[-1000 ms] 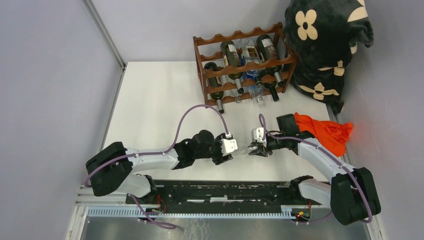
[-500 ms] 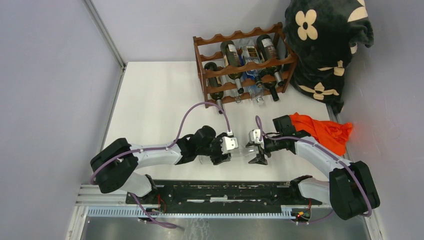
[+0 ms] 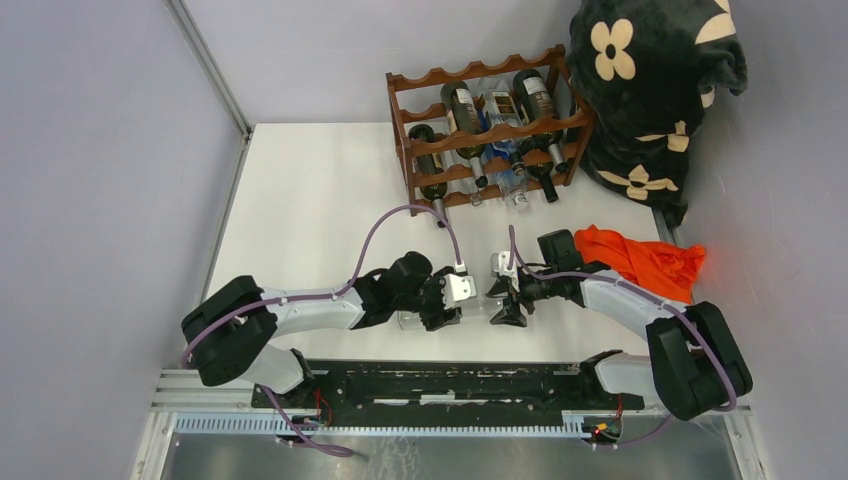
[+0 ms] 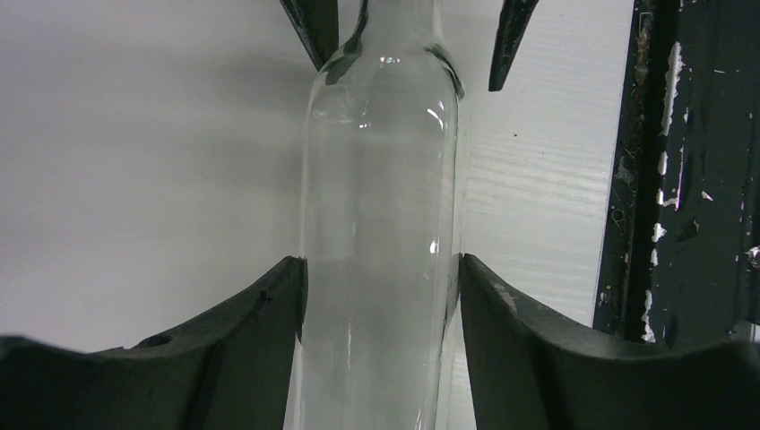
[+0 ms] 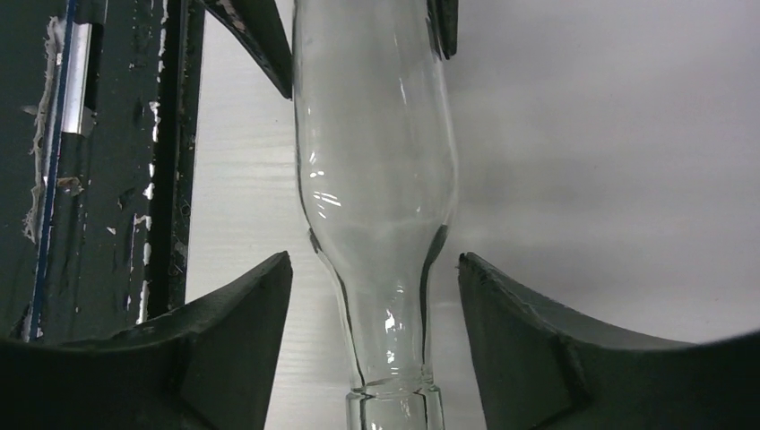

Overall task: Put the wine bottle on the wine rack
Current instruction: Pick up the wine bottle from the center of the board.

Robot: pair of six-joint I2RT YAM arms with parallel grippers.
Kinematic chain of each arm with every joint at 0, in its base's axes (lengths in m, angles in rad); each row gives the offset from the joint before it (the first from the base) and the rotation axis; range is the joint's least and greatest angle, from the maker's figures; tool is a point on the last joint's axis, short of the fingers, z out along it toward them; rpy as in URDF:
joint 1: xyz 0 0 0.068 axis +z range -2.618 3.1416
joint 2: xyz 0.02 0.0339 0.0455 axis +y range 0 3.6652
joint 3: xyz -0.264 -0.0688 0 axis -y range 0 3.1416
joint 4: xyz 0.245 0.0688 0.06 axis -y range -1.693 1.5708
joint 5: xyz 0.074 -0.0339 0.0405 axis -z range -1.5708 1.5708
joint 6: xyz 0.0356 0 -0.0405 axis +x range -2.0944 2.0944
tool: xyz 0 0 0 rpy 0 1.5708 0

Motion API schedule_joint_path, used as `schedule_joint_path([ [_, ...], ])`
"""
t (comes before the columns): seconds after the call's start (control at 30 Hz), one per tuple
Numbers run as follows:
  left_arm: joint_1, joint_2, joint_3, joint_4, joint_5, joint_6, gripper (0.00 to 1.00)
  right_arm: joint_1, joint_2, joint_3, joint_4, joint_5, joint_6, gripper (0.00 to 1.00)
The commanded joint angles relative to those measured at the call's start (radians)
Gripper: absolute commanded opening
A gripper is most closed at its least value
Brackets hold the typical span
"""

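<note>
A clear glass wine bottle (image 3: pixel 478 297) lies horizontally low over the white table, between my two grippers. My left gripper (image 3: pixel 441 304) is shut on its wide body, and both pads press the glass in the left wrist view, bottle (image 4: pixel 381 179), gripper (image 4: pixel 381 262). My right gripper (image 3: pixel 506 301) is open and straddles the neck (image 5: pixel 385 340), with gaps on both sides of the right gripper (image 5: pixel 375 258). The reddish-brown wine rack (image 3: pixel 470 70) stands at the table's far side, holding several dark and clear bottles.
A black blanket with cream flowers (image 3: pixel 650 90) is piled to the right of the rack. An orange cloth (image 3: pixel 650 265) lies by the right arm. A black rail (image 3: pixel 440 385) runs along the table's near edge. Grey walls close in on the left and right.
My right gripper has opened from shut and stayed at the bottle's neck. The left gripper keeps its hold and has barely moved.
</note>
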Motion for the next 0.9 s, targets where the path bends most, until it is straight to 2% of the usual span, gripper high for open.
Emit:
schedule_joint_path([
  [0.0,0.005,-0.027,0.050,0.057,0.042,0.030,0.02,0.005,-0.001,0.046,-0.021,0.056,-0.047,0.71],
  [0.17,0.005,-0.050,0.046,0.031,0.042,0.048,0.02,0.005,-0.047,0.045,-0.065,0.090,-0.127,0.68],
  [0.27,0.004,-0.058,0.045,0.025,0.047,0.049,0.02,0.005,-0.060,0.043,-0.088,0.029,-0.142,0.62],
  [0.37,0.005,-0.064,0.046,0.018,0.046,0.051,0.02,0.004,-0.056,0.047,-0.109,0.040,-0.164,0.57],
  [0.6,0.004,-0.073,0.051,0.013,0.055,0.051,0.02,0.024,-0.052,0.033,-0.094,0.081,-0.172,0.55],
  [0.67,0.004,-0.073,0.055,0.010,0.056,0.051,0.02,0.028,-0.063,0.027,-0.082,0.075,-0.170,0.50],
  [0.77,0.003,-0.072,0.058,0.005,0.058,0.047,0.02,0.037,-0.080,0.020,-0.084,0.063,-0.180,0.36],
  [0.87,0.003,-0.068,0.064,0.001,0.059,0.041,0.02,0.044,-0.084,0.024,-0.105,0.057,-0.198,0.12],
])
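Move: Across in front of the robot lies the clear wine bottle, its body already in the left fingers, base to the left. The bottle's middle is about 2 cm right of the left hand and some 9 cm left of the right hand, level with both; its neck sits between the right hand's open fingers. The wine rack stands roughly 28 cm ahead of the left hand, 8 cm to its right, its middle about 10 cm higher. Closing on the bottle's neck, the right fingers go from wide open to a pinch just short of the lip, while that hand shifts about 1 cm right along the neck and rolls some 10 degrees. The left hand keeps its grip on the body, easing back barely 1 cm. ##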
